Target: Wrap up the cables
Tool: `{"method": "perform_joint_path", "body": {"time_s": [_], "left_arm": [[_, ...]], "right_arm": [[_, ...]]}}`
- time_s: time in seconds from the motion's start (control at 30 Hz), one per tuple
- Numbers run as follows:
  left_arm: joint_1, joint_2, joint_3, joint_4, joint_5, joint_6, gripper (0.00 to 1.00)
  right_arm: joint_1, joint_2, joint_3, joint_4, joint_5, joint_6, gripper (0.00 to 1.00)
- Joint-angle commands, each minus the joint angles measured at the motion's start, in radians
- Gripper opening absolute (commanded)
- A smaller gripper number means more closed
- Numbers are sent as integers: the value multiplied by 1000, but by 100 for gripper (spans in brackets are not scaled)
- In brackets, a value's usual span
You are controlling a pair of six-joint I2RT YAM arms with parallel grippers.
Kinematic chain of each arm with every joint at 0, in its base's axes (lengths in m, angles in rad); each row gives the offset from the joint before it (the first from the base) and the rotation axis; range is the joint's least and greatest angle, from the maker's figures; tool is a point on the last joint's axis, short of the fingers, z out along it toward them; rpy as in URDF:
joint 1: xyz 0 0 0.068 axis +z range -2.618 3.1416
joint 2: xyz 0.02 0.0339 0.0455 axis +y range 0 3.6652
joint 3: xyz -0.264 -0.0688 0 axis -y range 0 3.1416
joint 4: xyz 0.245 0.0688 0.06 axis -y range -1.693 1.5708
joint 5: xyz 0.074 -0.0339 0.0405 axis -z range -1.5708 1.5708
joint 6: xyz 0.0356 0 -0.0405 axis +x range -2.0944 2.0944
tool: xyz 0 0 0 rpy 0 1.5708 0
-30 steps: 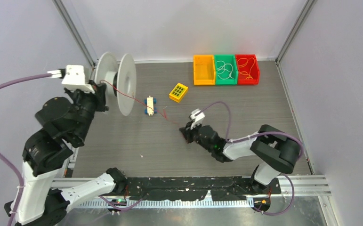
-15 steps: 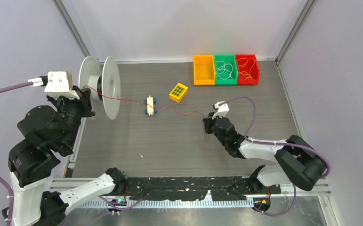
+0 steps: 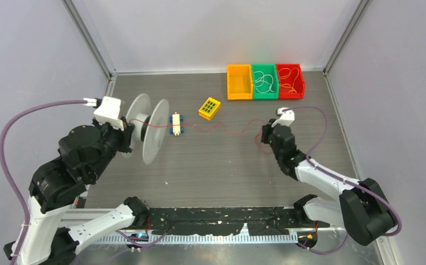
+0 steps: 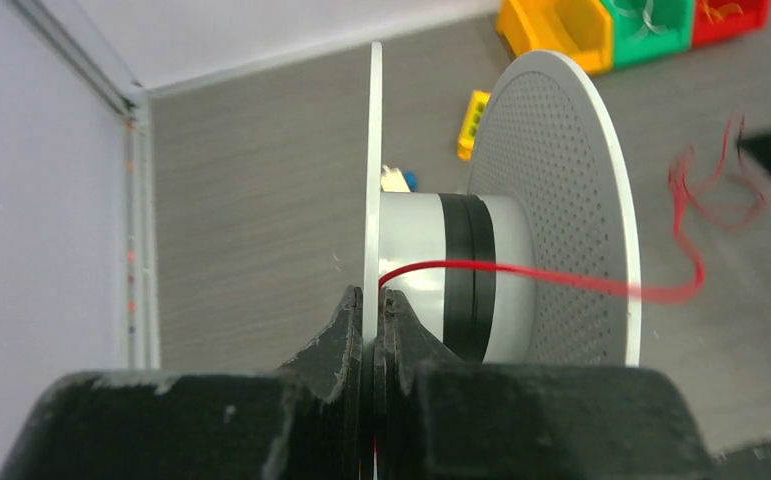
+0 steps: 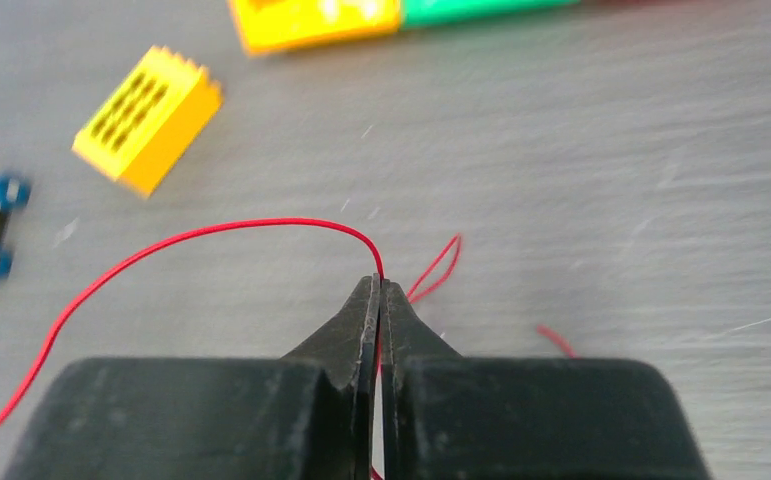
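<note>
The cable [image 3: 221,128], a thin red wire, runs from the hub of a white spool [image 3: 155,130] past a small white toy car with blue wheels [image 3: 175,123] and on in loose waves to my right gripper [image 3: 266,134]. The right gripper [image 5: 379,282] is shut on the cable [image 5: 211,232], and a loose end curls just beyond its tips. My left gripper [image 4: 372,295] is shut on the thin rim of the spool's near flange [image 4: 372,150]. The spool is held up with its axis level, and the cable [image 4: 521,270] leaves the hub beside a black band.
A yellow block [image 3: 209,108] lies beyond the toy car. Orange [image 3: 239,81], green [image 3: 264,81] and red [image 3: 290,80] bins stand at the back right, the green and red ones holding thin wires. Walls and metal posts close in the table on three sides.
The left arm swung the spool out left, then back right toward the toy car. The right gripper carried the cable right and away from me. The cable now lies in looser waves.
</note>
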Motion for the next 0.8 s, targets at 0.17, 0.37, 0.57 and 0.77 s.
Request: {"method": "perform_joint_path", "body": {"time_s": [0.17, 0.37, 0.57, 0.77], "left_arm": [[-3, -1, -107, -25, 272, -91, 0], [-3, 36, -108, -104, 499, -42, 0], [4, 6, -91, -127, 536, -55, 0], [49, -11, -44, -62, 540, -126, 0]], "right_arm": [[-152, -86, 177, -180, -229, -66, 6], [-267, -57, 171, -121, -156, -117, 5], [-422, 60, 262, -162, -199, -56, 5], [-407, 120, 195, -113, -316, -37, 5]]}}
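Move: The left hand already pinches the spool's left flange and the red cable's end high over the table. The spool's hub is about 4 cm ahead, 5 to the right and 4 below it; the wheeled block is roughly 22 cm ahead, 7 right and 40 below. The right hand already holds the cable: the hub is some 42 cm left of it, 10 nearer and 26 higher, the yellow brick about 14 ahead and 24 left, the green bin 29 ahead and 3 right. The left hand keeps its pinch on flange and cable end and carries the spool down about 9 cm, rightward and somewhat back, tipping the fingers down by some 20 degrees and swinging them clockwise about as far. Meanwhile the right hand, still gripping the cable, lifts forward, then sweeps to the right and eases back down, ending roughly 11 cm right and 6 forward, drawing the cable away from the spool towards the red-bin side. ##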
